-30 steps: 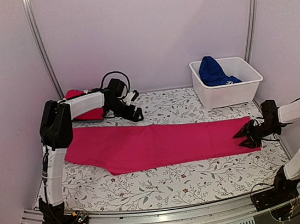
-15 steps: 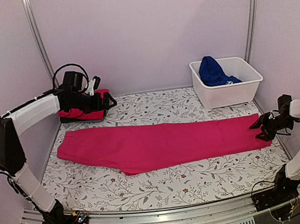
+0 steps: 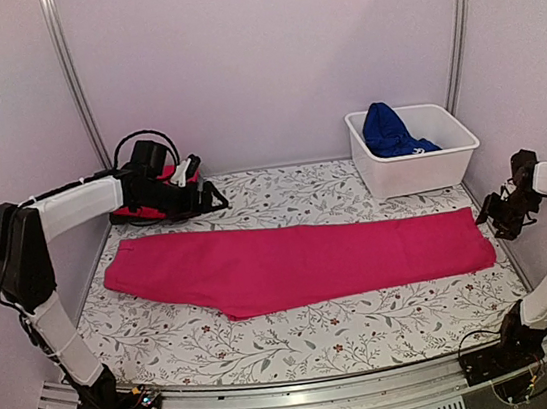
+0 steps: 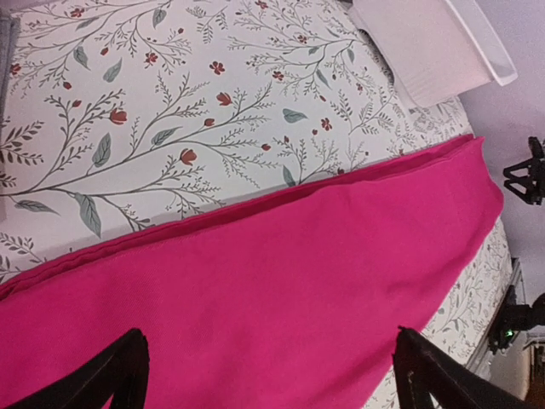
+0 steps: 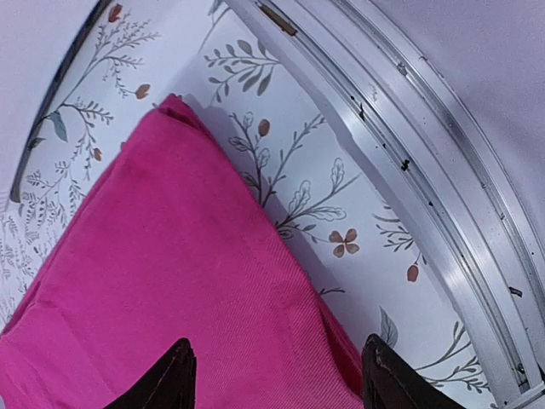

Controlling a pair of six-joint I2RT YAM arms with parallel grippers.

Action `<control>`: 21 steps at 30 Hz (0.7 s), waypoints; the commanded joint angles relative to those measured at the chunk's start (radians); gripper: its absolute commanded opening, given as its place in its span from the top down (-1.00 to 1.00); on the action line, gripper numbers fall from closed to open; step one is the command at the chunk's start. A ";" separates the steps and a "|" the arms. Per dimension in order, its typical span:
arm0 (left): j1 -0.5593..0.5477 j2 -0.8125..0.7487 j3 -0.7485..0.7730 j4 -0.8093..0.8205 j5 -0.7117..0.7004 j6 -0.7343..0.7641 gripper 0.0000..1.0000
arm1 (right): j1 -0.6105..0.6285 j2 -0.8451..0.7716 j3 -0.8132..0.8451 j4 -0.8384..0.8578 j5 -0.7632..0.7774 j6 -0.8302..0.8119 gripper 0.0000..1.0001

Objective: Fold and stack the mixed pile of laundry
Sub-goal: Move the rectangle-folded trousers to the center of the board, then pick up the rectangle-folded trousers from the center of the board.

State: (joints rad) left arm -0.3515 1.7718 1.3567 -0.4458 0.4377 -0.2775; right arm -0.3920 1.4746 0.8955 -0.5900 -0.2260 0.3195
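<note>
The magenta-pink garment (image 3: 291,263) lies flat in a long band across the floral cloth. My left gripper (image 3: 214,200) hovers open at the back left, just beyond the garment's far edge, beside the red tee (image 3: 132,214), which my arm partly hides. In the left wrist view the left gripper (image 4: 268,336) is wide open above the pink garment (image 4: 255,290), holding nothing. My right gripper (image 3: 495,219) hangs open just past the garment's right end. In the right wrist view the right gripper (image 5: 279,345) is empty above the garment's corner (image 5: 170,273). The royal blue garment (image 3: 385,129) sits bunched in the tub.
A white plastic tub (image 3: 420,170) stands at the back right on the floral cloth (image 3: 322,339). A metal rail (image 5: 409,170) borders the table's right edge close to my right gripper. Walls close in on the left, back and right.
My right gripper has let go of the garment's right end, opened wider and drawn back to the right. My left arm has swung out to the left, its gripper staying near the red tee.
</note>
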 commanded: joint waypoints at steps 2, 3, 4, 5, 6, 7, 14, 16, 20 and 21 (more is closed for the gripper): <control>-0.007 0.020 0.026 0.002 0.001 0.032 -0.99 | -0.001 0.089 0.015 -0.029 0.073 -0.072 -0.28; -0.007 0.023 0.025 0.001 -0.004 0.036 -0.99 | 0.001 0.110 0.017 -0.027 0.069 -0.078 -0.28; -0.005 0.025 0.027 -0.001 -0.008 0.036 -0.99 | 0.006 0.133 0.019 -0.027 0.075 -0.077 -0.28; -0.005 0.026 0.029 -0.001 -0.008 0.037 -0.99 | 0.015 0.148 0.021 -0.027 0.088 -0.076 -0.28; -0.006 0.028 0.029 -0.001 -0.008 0.038 -0.99 | 0.028 0.167 0.023 -0.028 0.090 -0.076 -0.28; -0.006 0.030 0.030 -0.001 -0.006 0.039 -0.99 | 0.042 0.182 0.023 -0.028 0.083 -0.076 -0.27; -0.002 0.049 0.049 -0.008 -0.024 0.052 -0.99 | 0.172 0.286 0.008 -0.025 0.081 -0.072 -0.04; -0.001 0.054 0.055 -0.010 -0.034 0.056 -0.99 | 0.176 0.306 0.002 -0.022 0.055 -0.071 0.16; 0.001 0.071 0.071 -0.022 -0.042 0.067 -0.99 | 0.175 0.326 0.011 -0.030 0.011 -0.073 0.95; 0.002 0.075 0.076 -0.027 -0.042 0.068 -0.99 | 0.174 0.303 0.022 -0.038 0.006 -0.071 1.00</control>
State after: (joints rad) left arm -0.3511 1.8259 1.3937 -0.4538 0.4095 -0.2333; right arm -0.2317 1.7191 0.9539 -0.5724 -0.1406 0.2417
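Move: The free edge at the right end of the trousers lies just under the right hand, about 6 cm below and 2 cm to its left, level fore and aft. The white bin stands some 22 cm ahead of that hand and 15 cm to its left, the blue garment in it about 20 cm left. From the left hand that edge is roughly 64 cm to the right, 10 cm back and 14 cm below. Right hand sinks about 6 cm, then goes left and forward, pinching the trousers' right edge between closing fingers. ##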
